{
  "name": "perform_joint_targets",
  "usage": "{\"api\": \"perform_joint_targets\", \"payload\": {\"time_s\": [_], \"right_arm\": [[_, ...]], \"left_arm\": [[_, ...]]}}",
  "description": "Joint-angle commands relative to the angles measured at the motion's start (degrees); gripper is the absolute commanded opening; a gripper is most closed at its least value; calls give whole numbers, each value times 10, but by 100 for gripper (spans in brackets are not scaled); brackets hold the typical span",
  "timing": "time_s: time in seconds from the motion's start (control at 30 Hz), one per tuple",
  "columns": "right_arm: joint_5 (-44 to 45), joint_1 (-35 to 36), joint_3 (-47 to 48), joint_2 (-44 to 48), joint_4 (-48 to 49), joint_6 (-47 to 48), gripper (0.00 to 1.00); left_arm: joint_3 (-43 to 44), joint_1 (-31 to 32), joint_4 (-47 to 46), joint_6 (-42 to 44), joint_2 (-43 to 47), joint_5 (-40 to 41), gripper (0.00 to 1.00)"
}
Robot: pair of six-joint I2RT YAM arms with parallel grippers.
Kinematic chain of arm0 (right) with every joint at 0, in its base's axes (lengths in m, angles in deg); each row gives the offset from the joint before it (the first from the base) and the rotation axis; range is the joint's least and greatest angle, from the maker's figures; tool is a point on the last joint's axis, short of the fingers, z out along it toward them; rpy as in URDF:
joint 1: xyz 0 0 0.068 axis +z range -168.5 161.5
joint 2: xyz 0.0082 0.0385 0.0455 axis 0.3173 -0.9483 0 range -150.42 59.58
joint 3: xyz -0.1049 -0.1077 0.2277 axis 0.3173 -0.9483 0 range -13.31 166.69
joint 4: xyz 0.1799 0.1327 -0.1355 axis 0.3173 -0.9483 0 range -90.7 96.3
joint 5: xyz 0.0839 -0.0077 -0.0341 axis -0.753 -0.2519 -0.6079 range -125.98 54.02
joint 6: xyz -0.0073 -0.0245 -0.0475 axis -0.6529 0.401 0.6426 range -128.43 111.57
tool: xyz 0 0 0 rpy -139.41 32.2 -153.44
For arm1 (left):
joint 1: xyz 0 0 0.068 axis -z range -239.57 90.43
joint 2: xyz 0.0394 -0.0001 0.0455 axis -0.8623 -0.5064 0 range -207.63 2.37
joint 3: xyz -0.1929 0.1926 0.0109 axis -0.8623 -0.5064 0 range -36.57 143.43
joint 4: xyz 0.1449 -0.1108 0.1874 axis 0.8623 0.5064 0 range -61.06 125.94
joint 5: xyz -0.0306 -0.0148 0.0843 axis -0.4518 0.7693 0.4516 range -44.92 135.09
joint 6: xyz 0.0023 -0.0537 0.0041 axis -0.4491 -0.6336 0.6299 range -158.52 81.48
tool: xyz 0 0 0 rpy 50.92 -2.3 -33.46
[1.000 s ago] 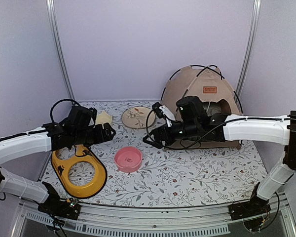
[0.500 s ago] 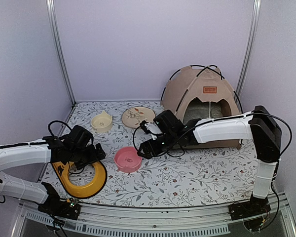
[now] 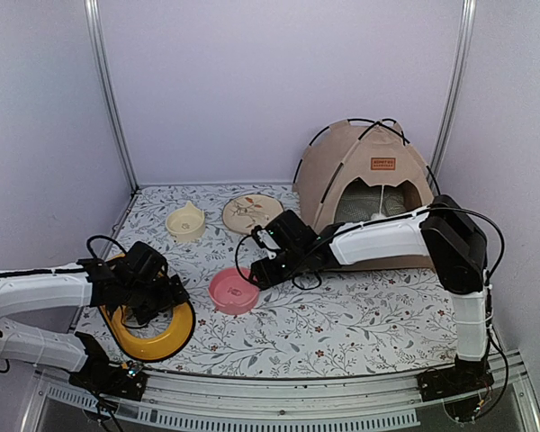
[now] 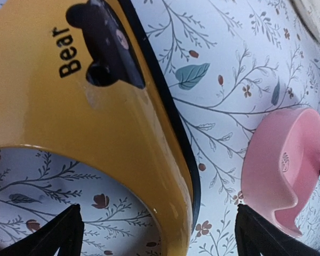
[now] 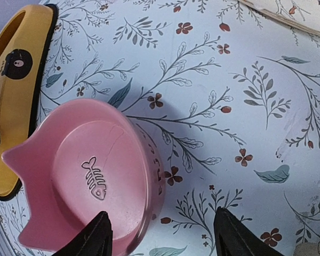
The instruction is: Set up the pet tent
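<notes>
The pet tent (image 3: 364, 180) stands upright at the back right, beige with thin black poles crossing over its top, an orange-brown label (image 3: 382, 164) and a white pompom (image 3: 378, 216) hanging in its doorway. Neither gripper touches it. My right gripper (image 3: 252, 274) (image 5: 162, 234) is low at the table's middle, to the tent's left. It is open, with one finger over the inside of a pink bowl (image 5: 90, 176) and the other outside the bowl's rim. My left gripper (image 3: 171, 292) (image 4: 157, 237) is open, wide, astride the rim of a yellow ring stand (image 4: 69, 106).
The pink bowl (image 3: 233, 290) sits mid-table beside the yellow ring stand (image 3: 148, 324) at the front left. A cream bowl (image 3: 186, 221) and a round floral plate (image 3: 252, 213) lie at the back, left of the tent. A flowered cloth (image 3: 360, 315) covers the table.
My right arm swung left and down from in front of the tent to the pink bowl, its jaws narrowing. My left arm dropped toward me onto the yellow stand.
</notes>
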Motion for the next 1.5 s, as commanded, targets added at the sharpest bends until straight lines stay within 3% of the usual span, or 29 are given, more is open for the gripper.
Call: {"api": "perform_joint_targets", "payload": {"time_s": [0.0,0.43,0.67,1.03,1.3,1.47], "right_arm": [[27,7,26,-27,-2,-7,63],[38,23,74,-62,-42,-26,31],[63,19,81,-22,-50,-35,1],[113,2,44,133,-61,-24,0],[150,-1,-38,265,-44,-3,0],[168,-8,-74,329,-43,0,0]], "left_arm": [[-19,0,-64,-5,-20,-47,99],[-37,11,-196,16,-56,-108,96],[-28,16,-252,6,-71,-118,95],[14,17,-342,-17,-133,-109,96],[111,16,-375,5,-239,-129,98],[187,13,-354,62,-314,-165,98]]}}
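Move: The pink bowl's middle lies about 6 cm to the right hand's left and 3 cm back, some 3 cm below; its rim is just under the open fingers. The plate stands around 17 cm ahead of that hand, and the cream bowl roughly 14 cm ahead and 17 cm left. The yellow tray's middle is about 6 cm left of the left hand and 1 cm back, its right rim between the open fingers; the pink bowl sits some 17 cm right of this hand and 3 cm ahead. The pink bowl's rim is pinched as the right hand sinks about 2 cm, eases left and shuts, then lifts steeply some 20 cm while drifting right, the hand tipping upward. Against the yellow tray's rim, the left hand, fingers still wide with one inside the large hole, dips slightly, then drags it right and later forward, fingertips swinging left about 20 degrees. ##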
